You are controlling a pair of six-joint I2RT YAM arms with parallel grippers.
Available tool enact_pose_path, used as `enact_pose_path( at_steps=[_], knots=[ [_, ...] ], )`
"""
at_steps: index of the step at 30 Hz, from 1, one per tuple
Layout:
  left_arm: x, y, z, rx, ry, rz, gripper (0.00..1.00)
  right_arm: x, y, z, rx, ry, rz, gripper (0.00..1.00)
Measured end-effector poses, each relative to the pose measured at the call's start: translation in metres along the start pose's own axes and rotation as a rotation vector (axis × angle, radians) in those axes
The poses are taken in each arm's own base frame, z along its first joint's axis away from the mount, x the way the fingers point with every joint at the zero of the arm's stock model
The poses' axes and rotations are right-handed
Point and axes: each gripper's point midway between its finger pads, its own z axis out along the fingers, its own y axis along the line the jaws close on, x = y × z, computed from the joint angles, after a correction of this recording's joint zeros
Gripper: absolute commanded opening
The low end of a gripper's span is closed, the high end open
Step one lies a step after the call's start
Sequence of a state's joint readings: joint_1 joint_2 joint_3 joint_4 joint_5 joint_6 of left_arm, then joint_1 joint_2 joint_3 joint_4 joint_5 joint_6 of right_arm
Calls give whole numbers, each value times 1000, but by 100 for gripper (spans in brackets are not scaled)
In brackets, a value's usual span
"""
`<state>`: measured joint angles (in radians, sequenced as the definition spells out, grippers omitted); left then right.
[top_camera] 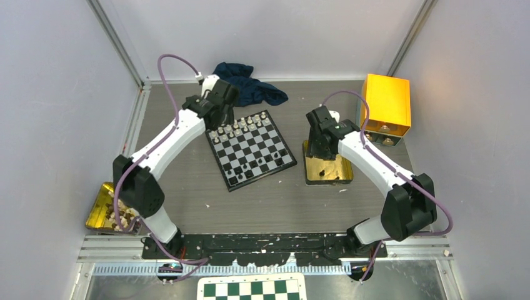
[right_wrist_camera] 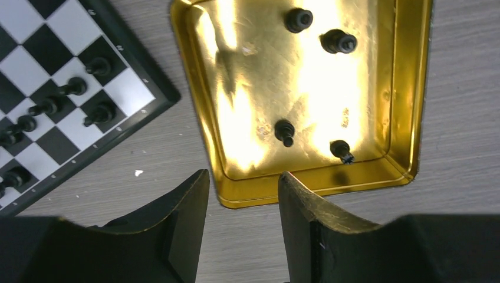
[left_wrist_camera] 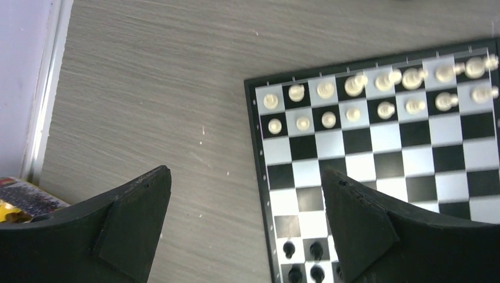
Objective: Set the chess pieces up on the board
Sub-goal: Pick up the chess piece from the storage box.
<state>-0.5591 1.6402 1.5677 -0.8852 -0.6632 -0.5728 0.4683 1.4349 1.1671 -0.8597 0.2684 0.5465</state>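
Observation:
The board (top_camera: 251, 149) lies tilted at mid-table. White chess pieces (left_wrist_camera: 354, 85) fill two rows at its far side. Black chess pieces (left_wrist_camera: 316, 250) stand on its near rows, also shown in the right wrist view (right_wrist_camera: 97, 66). My left gripper (left_wrist_camera: 246, 177) hangs open and empty over the board's left border (left_wrist_camera: 257, 153). Right of the board sits a gold tray (right_wrist_camera: 236, 88) with several black pieces, among them one (right_wrist_camera: 284, 131) near its front wall. My right gripper (right_wrist_camera: 243, 175) is open above the tray's near rim, with nothing between its fingers.
A yellow box (top_camera: 387, 103) stands at the back right, and a dark blue cloth (top_camera: 250, 84) lies behind the board. A second gold tin (top_camera: 103, 209) sits at the left edge. A green-and-white checkered board (top_camera: 252, 289) lies in front of the arm bases.

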Motion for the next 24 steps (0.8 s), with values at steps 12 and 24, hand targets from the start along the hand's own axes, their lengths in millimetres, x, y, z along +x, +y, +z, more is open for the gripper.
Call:
enact_pose_path(
  at_steps=[12,24],
  knots=[
    [-15,26,38,-126,30,-143,100,8,-31,11,31,92,35,52],
    [-6,29,53,-127,70,-158,99,25,-40,39,27,187,89,51]
  ],
)
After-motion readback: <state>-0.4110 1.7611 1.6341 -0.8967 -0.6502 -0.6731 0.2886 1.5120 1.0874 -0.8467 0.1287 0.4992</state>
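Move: The near-left black chess piece in the golden storage box lies about 3 cm right of the right hand, 1 cm back and 6 cm below. At similar depth, another piece stands 5 cm farther right and 1 cm nearer the base; the tall piece is 5 cm ahead and 7 cm right of the hand, and the far piece 7 cm ahead and 4 cm right. From the left hand, the near-left piece is some 33 cm right, 10 cm back and 15 cm down. Half-open, the right hand sinks 5 cm, sliding right towards the near-left piece; left hand eases left and forward. ##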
